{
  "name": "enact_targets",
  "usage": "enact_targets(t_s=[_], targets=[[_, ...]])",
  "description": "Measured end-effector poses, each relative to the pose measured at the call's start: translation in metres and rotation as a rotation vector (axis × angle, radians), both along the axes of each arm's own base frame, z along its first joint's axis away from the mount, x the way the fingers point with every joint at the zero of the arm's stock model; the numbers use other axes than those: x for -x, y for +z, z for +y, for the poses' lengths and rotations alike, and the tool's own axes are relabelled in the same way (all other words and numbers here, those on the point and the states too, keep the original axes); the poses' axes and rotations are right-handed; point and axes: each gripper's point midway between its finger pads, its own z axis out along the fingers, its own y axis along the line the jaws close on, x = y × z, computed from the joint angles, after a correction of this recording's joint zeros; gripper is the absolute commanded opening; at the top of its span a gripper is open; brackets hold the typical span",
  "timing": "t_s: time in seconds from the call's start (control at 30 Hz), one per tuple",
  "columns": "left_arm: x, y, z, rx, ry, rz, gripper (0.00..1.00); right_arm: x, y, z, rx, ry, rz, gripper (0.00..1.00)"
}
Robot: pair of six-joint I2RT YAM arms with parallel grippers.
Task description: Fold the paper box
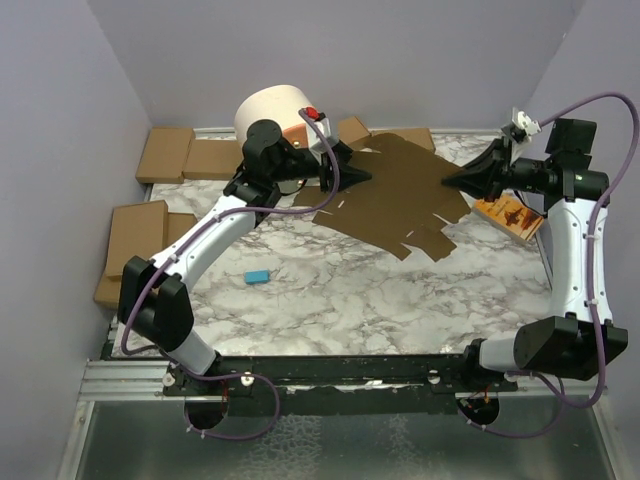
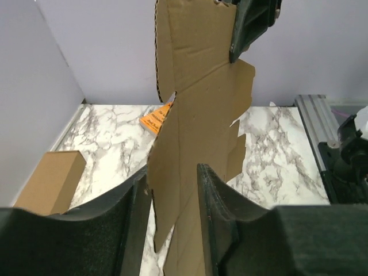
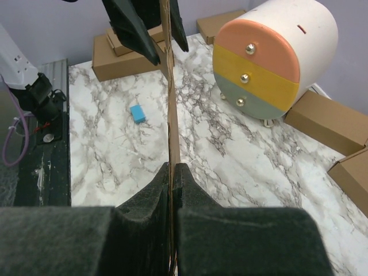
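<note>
The paper box (image 1: 395,195) is a wide brown die-cut sheet with flaps and slots, held upright well above the marble table. My right gripper (image 1: 450,180) is shut on its right edge; in the right wrist view (image 3: 171,169) the sheet (image 3: 172,115) runs edge-on between the pressed pads. My left gripper (image 1: 350,172) is at the sheet's left edge. In the left wrist view (image 2: 172,184) its jaws stand apart on either side of the sheet (image 2: 195,115), with a gap showing. Its fingers (image 3: 132,29) straddle the left edge.
A white drum-shaped cabinet (image 1: 275,110) with orange, yellow and green drawers stands at the back left. Ready-made brown boxes (image 1: 165,153) lie along the left and back. An orange booklet (image 1: 510,215) lies under the right arm. A small blue block (image 1: 257,276) lies on the table (image 1: 350,300).
</note>
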Motion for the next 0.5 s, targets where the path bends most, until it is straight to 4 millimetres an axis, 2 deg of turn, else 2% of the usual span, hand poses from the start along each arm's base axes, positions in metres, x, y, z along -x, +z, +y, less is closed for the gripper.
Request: enact_targets(t_s=[0.03,0.1,0.2,0.4,0.5], targets=[[0.001,-0.002,-0.002,-0.007,-0.012,0.001,0.23,0.001,0.0,0.001,0.001,0.005,0.0,0.01],[0.002,-0.009,-0.006,-0.019,-0.045,0.012,0.01,0.003,-0.001,0.005,0.003,0.017,0.001,0.02],[0.007,-0.017,-0.01,-0.029,-0.096,0.035,0.0,0.003,-0.003,0.007,0.01,0.018,0.003,0.12],[0.018,-0.019,-0.009,-0.023,-0.148,0.041,0.0,0.001,-0.005,0.006,0.022,0.007,0.004,0.43],[0.02,-0.023,-0.004,-0.015,-0.158,0.07,0.0,0.001,-0.006,0.005,0.028,0.003,-0.001,0.49]])
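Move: The paper box's flat sheet stands upright between the hands: its left edge lies between the left hand's half-open fingers, about 1 cm to the right of the hand point, and its middle some 6 cm right and 5 cm lower. From the right hand, shut on its right side, the middle is about 10 cm left and 5 cm below. Far below, the striped drum stands roughly 33 cm ahead and 15 cm left of the left hand, the book roughly 22 cm ahead and 22 cm right of the right hand. The left hand closes its half-open fingers fully on the sheet's left edge and pinches it, easing back and down about 2 cm each way while turning some 10 degrees clockwise. Once that grip is shut, the right hand, all but still, opens its fingers to nearly half and lets go of the right side, staying in place with the sheet between the parted fingertips. ##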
